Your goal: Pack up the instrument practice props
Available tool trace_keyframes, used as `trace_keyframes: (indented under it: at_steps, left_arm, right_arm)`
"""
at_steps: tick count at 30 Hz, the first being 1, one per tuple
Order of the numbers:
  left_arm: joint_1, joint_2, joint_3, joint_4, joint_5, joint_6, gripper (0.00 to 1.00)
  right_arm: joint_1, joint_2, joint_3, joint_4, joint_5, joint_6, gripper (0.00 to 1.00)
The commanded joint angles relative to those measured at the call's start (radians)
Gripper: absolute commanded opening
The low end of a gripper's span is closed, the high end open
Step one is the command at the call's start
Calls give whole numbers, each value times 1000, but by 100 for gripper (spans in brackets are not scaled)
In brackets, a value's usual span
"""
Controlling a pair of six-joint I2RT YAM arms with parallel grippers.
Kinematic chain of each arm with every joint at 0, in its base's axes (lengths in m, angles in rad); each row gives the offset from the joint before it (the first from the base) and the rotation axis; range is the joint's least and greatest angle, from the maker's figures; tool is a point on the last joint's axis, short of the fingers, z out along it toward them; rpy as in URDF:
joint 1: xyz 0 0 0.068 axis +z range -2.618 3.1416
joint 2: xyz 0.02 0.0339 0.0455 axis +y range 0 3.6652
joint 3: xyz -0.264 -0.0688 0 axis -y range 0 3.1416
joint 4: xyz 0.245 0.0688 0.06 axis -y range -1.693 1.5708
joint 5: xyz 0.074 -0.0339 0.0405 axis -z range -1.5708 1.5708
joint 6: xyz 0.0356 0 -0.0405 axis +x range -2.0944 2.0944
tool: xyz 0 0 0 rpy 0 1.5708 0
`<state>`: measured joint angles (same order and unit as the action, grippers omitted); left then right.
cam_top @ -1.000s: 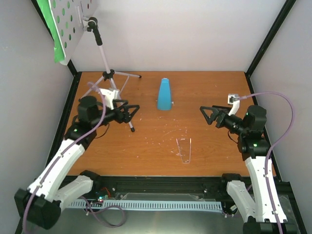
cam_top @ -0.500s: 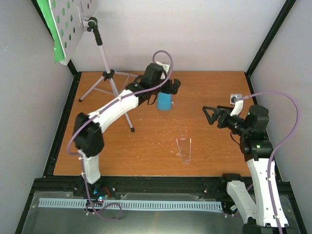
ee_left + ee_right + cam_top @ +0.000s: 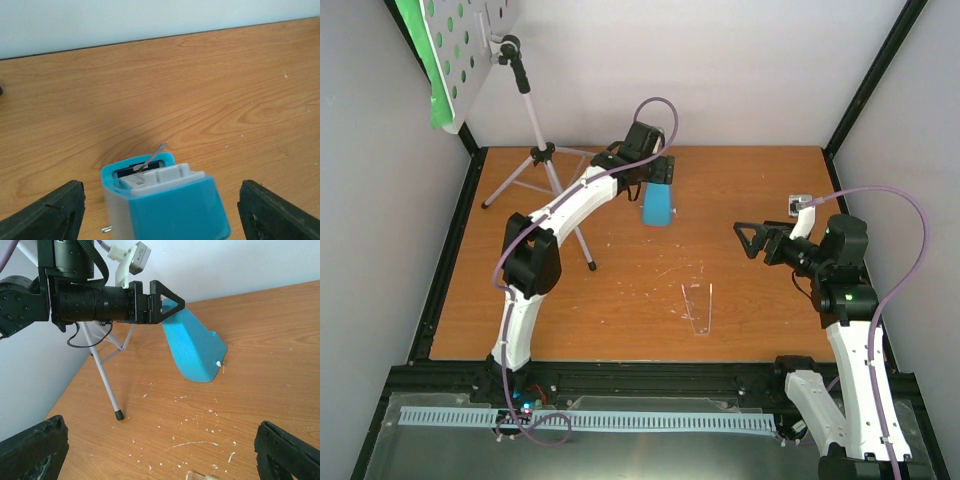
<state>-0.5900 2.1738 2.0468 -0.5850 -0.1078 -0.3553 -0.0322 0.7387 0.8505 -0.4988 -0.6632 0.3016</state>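
Note:
The small blue pyramid metronome (image 3: pixel 658 206) stands upright at the back middle of the table. My left gripper (image 3: pixel 656 170) hangs over its top, open. In the left wrist view the metronome's top (image 3: pixel 167 200) sits between the two black fingers (image 3: pixel 47 215), with a gap on each side. The silver tripod music stand (image 3: pixel 532 110) stands at the back left. Its grey perforated tray (image 3: pixel 470 45) holds a green page (image 3: pixel 420 45). My right gripper (image 3: pixel 752 240) hovers open over the right side, empty, facing the metronome (image 3: pixel 192 347).
A clear plastic piece (image 3: pixel 697 306) lies flat on the wooden table (image 3: pixel 620 310), near the front middle. One rubber-tipped stand leg (image 3: pixel 106 377) reaches toward the table's centre, left of the metronome. White walls close in the back and both sides.
My left arm swung from the near left of the table out to the metronome and settled over its top, its jaws narrowing slightly. The right arm barely moved.

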Motion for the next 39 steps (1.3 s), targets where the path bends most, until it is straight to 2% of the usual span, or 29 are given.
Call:
trace_keyframes:
  at_steps: [1,5,10,16,23,29,35,37,39]
  left_arm:
    - [-2,14,59,-5,26,19,80]
    - [-2,20,44,15,39,51,70]
    - [-2,33,39,28,99,114,68]
    - [-2,-10,-19,57,161,251,56]
    - [-2,-165,-215,74,216,451,47]
    - [-2,-330,-407,75,335,575,48]
    - [-7,-452,-576,85,504,578,51]
    - [-10,-481,-619,93,528,567,55]
    - [-11,-517,-654,113,550,556,63]
  right_arm:
    - [1,-8,8,-13,1,-16,100]
    - [1,-12,0,-18,11,-17,100]
    - [1,3,3,-30,35,-13,100]
    - [1,17,10,-66,65,-18,100]
    - [2,47,35,-81,74,9,100]
    - [1,77,21,-49,61,32,100]
    - [2,106,-32,1,-5,51,100]
    - [3,126,-39,1,-22,56,100]
    - [6,150,-43,-1,-36,62,100]
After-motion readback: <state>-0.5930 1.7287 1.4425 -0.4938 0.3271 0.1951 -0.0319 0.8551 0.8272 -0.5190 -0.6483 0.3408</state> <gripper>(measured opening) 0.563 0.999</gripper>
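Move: The blue metronome stands upright with its narrow top already between the open left fingers, so its middle is straight below this hand, some 6 cm down. The clear cover lies on the table about 22 cm back and 9 cm to the right of the left hand; the tripod's near foot is roughly 13 cm back and 15 cm to its left. From the right hand the metronome is about 24 cm ahead, 19 cm left and 17 cm lower. Close the left gripper from nearly wide to about half open so it pinches the metronome's narrow top, easing a couple of centimetres right meanwhile. Then draw the metronome back about 14 cm towards the clear cover at near-constant hand height, swinging the wrist some 40 degrees clockwise. Let the open right hand sink about 4 cm, pitching its fingertips down some 10 degrees. ##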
